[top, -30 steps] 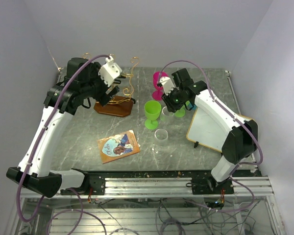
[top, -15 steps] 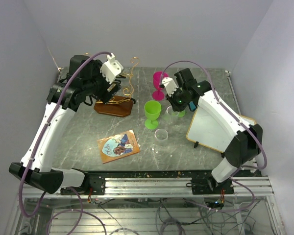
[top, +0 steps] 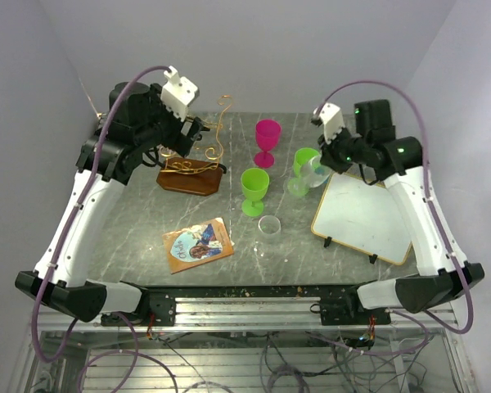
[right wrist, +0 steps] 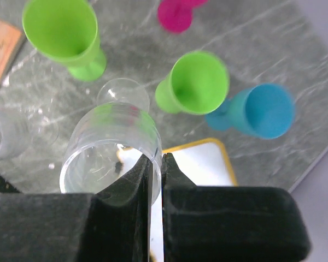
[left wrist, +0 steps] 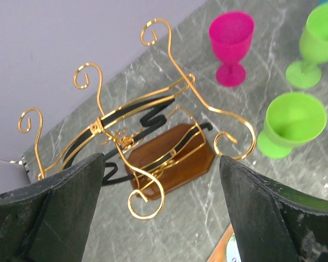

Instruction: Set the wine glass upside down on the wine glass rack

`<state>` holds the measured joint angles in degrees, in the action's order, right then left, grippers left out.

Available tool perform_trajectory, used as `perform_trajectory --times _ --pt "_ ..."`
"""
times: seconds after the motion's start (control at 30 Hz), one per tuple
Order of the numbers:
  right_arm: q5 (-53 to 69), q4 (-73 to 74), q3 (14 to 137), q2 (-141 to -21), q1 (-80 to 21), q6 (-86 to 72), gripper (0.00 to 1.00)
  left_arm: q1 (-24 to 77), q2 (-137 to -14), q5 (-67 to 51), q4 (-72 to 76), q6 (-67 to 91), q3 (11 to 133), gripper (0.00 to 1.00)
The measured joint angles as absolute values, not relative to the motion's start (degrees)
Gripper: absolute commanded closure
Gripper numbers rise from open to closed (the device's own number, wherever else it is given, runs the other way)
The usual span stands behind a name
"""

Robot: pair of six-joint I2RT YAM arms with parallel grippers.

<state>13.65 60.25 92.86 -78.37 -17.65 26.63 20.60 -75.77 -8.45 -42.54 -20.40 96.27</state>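
Observation:
The wine glass (right wrist: 109, 147) is clear. My right gripper (right wrist: 157, 158) is shut on its rim, one finger inside the bowl and one outside. It hangs tilted above the table (top: 315, 172), its round foot (right wrist: 123, 94) pointing away from the gripper (top: 331, 157). The wine glass rack (left wrist: 147, 131), gold wire with curled tips on a brown wooden base (top: 190, 177), stands at the back left with no glass on it. My left gripper (left wrist: 161, 159) hovers open just above the rack (top: 203, 147), touching nothing.
A pink goblet (top: 268, 139), two green goblets (top: 254, 188) (top: 304, 162) and a blue one (right wrist: 259, 109) stand upright mid-table. A small clear cup (top: 269, 225) sits in front of them. A picture card (top: 198, 244) lies front left, a white board (top: 364, 217) at the right.
My right gripper closed on the clear glass's rim, lifted it off the table and carried it right and back, tilted. The left gripper rose slightly above the rack.

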Motion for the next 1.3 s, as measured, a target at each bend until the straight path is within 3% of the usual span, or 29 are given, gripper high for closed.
perform_trajectory --times 0.43,1.07,1.17,1.3 --pt "18.3 49.6 112.7 -80.0 -16.5 20.4 1.0 17.9 -76.0 -17.7 -31.7 4.0 97.0 0.12" --pt "31.6 34.3 115.4 -88.8 -16.6 2.1 1.0 17.3 -84.4 -32.8 -18.3 20.9 92.8 0.18" --pt "32.8 34.1 116.0 -89.6 -16.7 1.0 1.0 18.8 -85.7 -33.1 -18.2 20.6 92.8 0.23" --pt "34.4 33.6 116.5 -89.9 -16.8 -0.1 1.0 20.0 -86.7 -33.4 -17.9 20.4 92.8 0.38"
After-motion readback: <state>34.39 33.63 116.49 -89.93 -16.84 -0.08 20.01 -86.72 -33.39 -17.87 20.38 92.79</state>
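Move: The right gripper already pinches the rim of the clear wine glass, whose middle is about 6 cm below it, 5 cm to the left and 1 cm back. The left gripper stands some 33 cm to the right gripper's left, 4 cm ahead and 9 cm higher. From the right gripper the pink goblet is about 21 cm ahead and 14 cm left, 21 cm lower. From the left gripper the wine glass is roughly 28 cm right, 5 cm back and 15 cm below, and the rack 9 cm ahead, 6 cm left, 22 cm below. Keep the right gripper shut on the glass and raise it about 18 cm, then carry it left and a little forward, rolling its left side up nearly 40 degrees so the glass's foot swings towards the left gripper. Meanwhile bring the open left gripper some 11 cm right, rising briefly and sinking back, rolling its left side down about 40 degrees and starting to close near the foot. ##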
